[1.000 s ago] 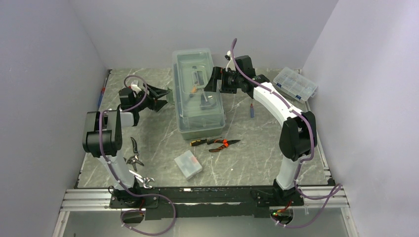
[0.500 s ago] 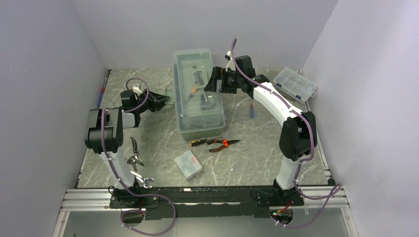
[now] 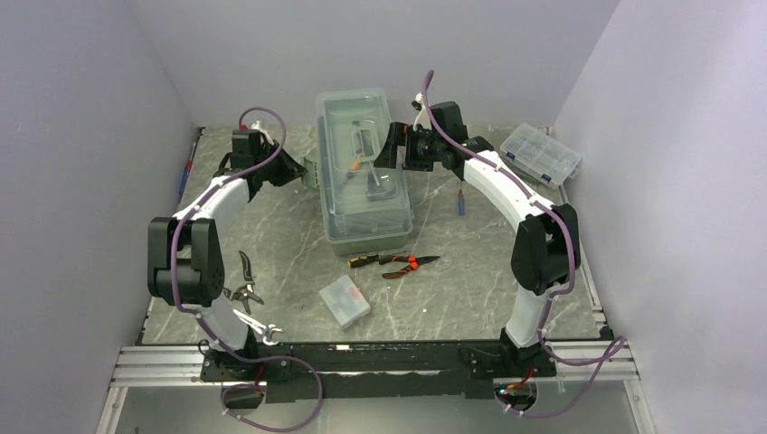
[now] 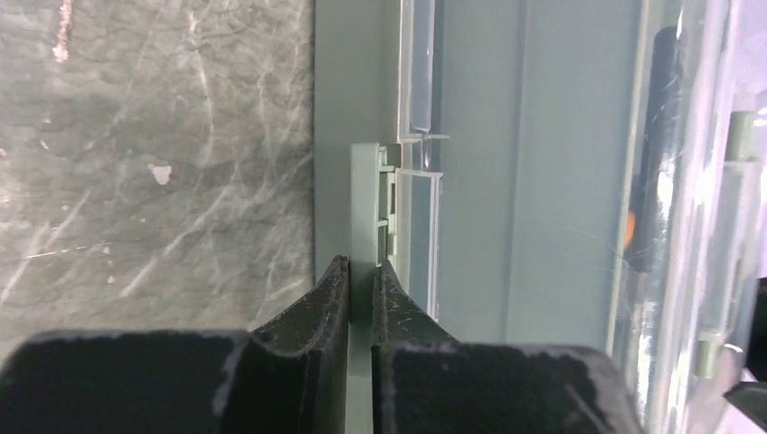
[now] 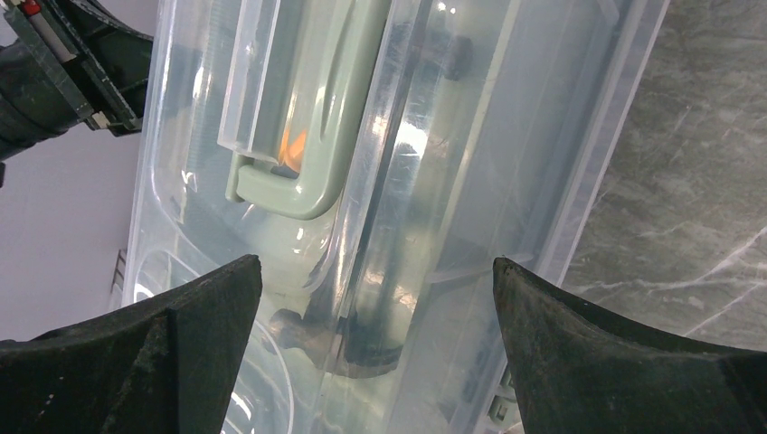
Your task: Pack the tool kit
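The tool kit [image 3: 364, 181] is a sage-green box with a clear lid, standing at the back middle of the table. Its lid is down, and a green handle [image 5: 303, 136] shows through it. My left gripper [image 3: 302, 169] is at the box's left side, shut on a thin green latch tab [image 4: 364, 203] that sticks out from the wall [image 4: 475, 181]. The tab sits pinched between both fingertips [image 4: 336, 289]. My right gripper [image 3: 387, 150] hangs open above the lid's right part [image 5: 434, 181], its fingers [image 5: 213, 298] wide apart with nothing between them.
Pliers [image 3: 398, 262] and a small clear case [image 3: 345, 302] lie in front of the box. A blue-handled screwdriver [image 3: 461, 202] and a flat organizer [image 3: 541, 153] are to the right. Cutters [image 3: 245, 280] and a wrench [image 3: 263, 331] lie near the left arm's base.
My left gripper has turned at the box's left side, and its jaws have gone from open to shut on the latch tab. The right arm has not moved.
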Controlling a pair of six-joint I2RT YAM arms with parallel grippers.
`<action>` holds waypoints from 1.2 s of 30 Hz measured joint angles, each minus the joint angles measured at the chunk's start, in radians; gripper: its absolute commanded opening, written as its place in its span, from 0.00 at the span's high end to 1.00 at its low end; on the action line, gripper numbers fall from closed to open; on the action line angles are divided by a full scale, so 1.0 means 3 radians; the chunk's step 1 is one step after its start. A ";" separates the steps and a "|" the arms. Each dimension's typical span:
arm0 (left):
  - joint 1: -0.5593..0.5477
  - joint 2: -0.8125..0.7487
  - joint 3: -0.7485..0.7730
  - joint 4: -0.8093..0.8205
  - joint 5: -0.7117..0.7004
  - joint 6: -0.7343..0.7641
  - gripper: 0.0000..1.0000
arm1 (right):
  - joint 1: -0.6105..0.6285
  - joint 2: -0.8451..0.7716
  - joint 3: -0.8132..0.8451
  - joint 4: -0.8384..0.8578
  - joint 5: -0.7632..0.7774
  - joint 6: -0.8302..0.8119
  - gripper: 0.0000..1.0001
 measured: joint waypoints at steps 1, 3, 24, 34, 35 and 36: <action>-0.0031 0.0001 0.0074 -0.0131 -0.0075 0.0072 1.00 | 0.0000 0.0000 0.0000 0.0000 -0.0001 0.0000 0.01; -0.0074 0.0003 0.0158 -0.0278 -0.0177 0.0183 1.00 | 0.0000 0.0000 0.0000 0.0000 -0.0001 0.0000 0.01; -0.0186 0.0085 0.0242 0.0355 0.0271 0.0034 0.64 | -0.0025 -0.0019 -0.0006 -0.0028 0.0014 -0.0001 0.01; -0.0043 0.0183 -0.0161 0.0928 0.0697 -0.0366 0.58 | -0.0028 -0.0094 -0.0055 -0.0055 0.0039 -0.0041 0.01; -0.0024 0.0126 -0.0210 0.0913 0.0710 -0.0362 0.58 | -0.0028 -0.0100 -0.0058 -0.0056 0.0037 -0.0041 0.01; -0.0006 0.0053 -0.0262 0.0905 0.0721 -0.0360 0.57 | -0.0028 -0.0100 -0.0060 -0.0057 0.0037 -0.0041 0.01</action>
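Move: The left fingers are already shut on the toolbox's latch flap, its middle roughly 1 cm ahead and 1 cm to the right of the hand point, about level in height. The toolbox itself is centred about 14 cm to the right, straight across and some 3 cm lower; the carry handle on its lid is roughly 14 cm right, 5 cm farther out and 6 cm higher. From the right hand the latch flap lies about 18 cm to the left, 3 cm back and 6 cm lower. Rightwards towards the toolbox, slowly at first, the left hand keeps its pinch on the latch flap while its left side rolls up slightly. It then part-opens its fingers, lets go and swings right and up about 4 cm with a little forward, rolling the other way some 20 degrees, before sinking and drawing back above the flap. The wide-open right hand is pushed about 1 cm right at the lid. ##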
